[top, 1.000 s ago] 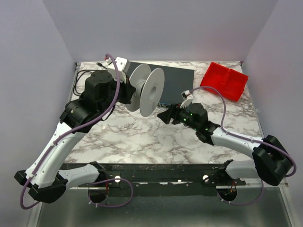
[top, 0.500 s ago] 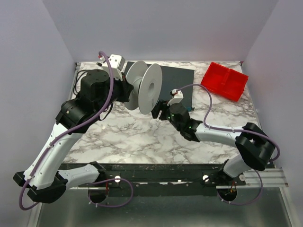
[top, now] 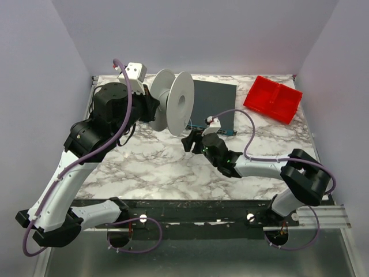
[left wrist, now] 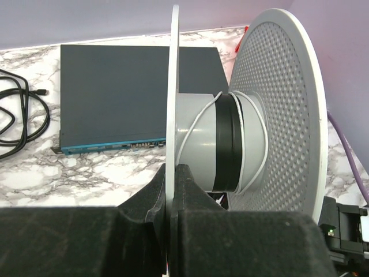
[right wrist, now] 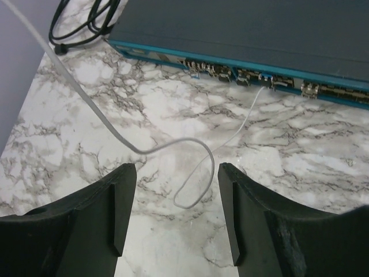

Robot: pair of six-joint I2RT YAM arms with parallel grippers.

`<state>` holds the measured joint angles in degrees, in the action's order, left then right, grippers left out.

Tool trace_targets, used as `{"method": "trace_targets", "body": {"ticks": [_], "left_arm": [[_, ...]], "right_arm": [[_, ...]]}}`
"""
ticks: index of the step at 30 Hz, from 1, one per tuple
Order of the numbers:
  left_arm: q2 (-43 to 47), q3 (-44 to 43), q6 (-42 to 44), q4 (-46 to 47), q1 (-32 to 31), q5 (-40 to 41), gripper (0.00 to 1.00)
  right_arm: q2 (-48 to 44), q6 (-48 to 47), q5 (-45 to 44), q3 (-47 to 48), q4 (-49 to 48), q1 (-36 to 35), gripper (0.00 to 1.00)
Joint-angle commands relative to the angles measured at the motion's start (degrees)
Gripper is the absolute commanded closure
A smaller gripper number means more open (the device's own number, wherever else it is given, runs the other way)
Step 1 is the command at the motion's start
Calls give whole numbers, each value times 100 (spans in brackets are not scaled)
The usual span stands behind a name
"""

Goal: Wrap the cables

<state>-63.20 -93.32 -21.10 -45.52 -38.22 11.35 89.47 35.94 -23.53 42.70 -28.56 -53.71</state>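
Note:
The grey spool (top: 176,104) is held off the table, and my left gripper (left wrist: 171,173) is shut on its thin near flange (left wrist: 172,86). A few turns of the thin white cable (left wrist: 196,121) lie around the hub. My right gripper (right wrist: 176,173) is open low over the marble, just in front of the spool in the top view (top: 189,140). The cable (right wrist: 182,139) hangs in a loose loop between the open fingers without touching them. One end runs to a port on the dark switch box (right wrist: 259,29); the other rises off to the upper left.
The switch box (top: 213,101) lies behind the spool. A red bin (top: 274,99) stands at the back right. A coiled black cord (left wrist: 17,115) lies at the back left by the wall. Purple arm cables arch over both arms.
My right gripper has moved slightly left and down, its jaws narrowing a little. The left arm has turned the spool and carried it slightly back.

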Motion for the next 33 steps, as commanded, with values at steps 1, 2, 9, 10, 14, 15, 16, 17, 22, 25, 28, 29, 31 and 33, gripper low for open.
{"method": "trace_targets", "body": {"ticks": [1, 2, 9, 10, 14, 15, 16, 17, 22, 25, 28, 29, 31, 33], "left_arm": [[10, -272, -122, 359, 20, 173, 100], [9, -275, -122, 362, 21, 174, 100], [2, -297, -166, 359, 18, 187, 100], [1, -301, -175, 353, 24, 197, 100], [9, -277, -198, 355, 25, 265, 100], [18, -259, -209, 359, 18, 274, 100], [27, -236, -225, 378, 22, 279, 100], [35, -218, -234, 379, 20, 283, 100], [40, -174, -236, 377, 24, 289, 100], [36, -169, -236, 390, 18, 297, 100], [36, -160, -245, 403, 24, 349, 100], [37, -152, -253, 408, 25, 377, 100], [44, -128, -267, 433, 25, 452, 100], [46, -84, -308, 480, 25, 580, 100]], "right_arm": [[113, 339, -182, -262, -111, -145, 34], [129, 384, -176, -335, -122, -156, 34], [337, 590, 38, -411, -293, -166, 36], [370, 620, 60, -380, -284, -166, 38], [473, 716, 116, -341, -308, -166, 44], [504, 713, 114, -326, -317, -167, 46], [525, 708, 100, -308, -322, -171, 47], [538, 698, 83, -293, -334, -172, 47], [597, 644, 51, -154, -356, -174, 50], [683, 621, 34, -11, -315, -175, 50], [808, 607, 46, 106, -260, -183, 58], [845, 611, 50, 133, -237, -183, 60], [870, 624, 36, 151, -165, -189, 71], [842, 630, -20, 164, -29, -204, 88]]}}
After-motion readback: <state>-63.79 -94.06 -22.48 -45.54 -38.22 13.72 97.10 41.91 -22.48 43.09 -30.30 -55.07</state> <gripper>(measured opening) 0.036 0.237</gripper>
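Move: The white cable hangs in a loose loop just off the right fingertips, about 1 cm ahead, level sideways and 3 cm below that hand. The spool it comes from is held high, some 28 cm above, 5 cm to the left and 2 cm farther out; its plug in the dark box sits about 14 cm ahead, 4 cm right and 10 cm down. From the left hand the loop is roughly 5 cm ahead, 9 cm right and 28 cm below. Down first, by about 5.5 cm with a 2 cm draw back and the fingertips tipping slightly lower, the part-open right hand dips to the hanging cable. It then eases about 2 cm left and a little up and forward as the fingers close, pinching the white cable between their tips. The left hand stays nearly still, still gripping the spool's flange. ##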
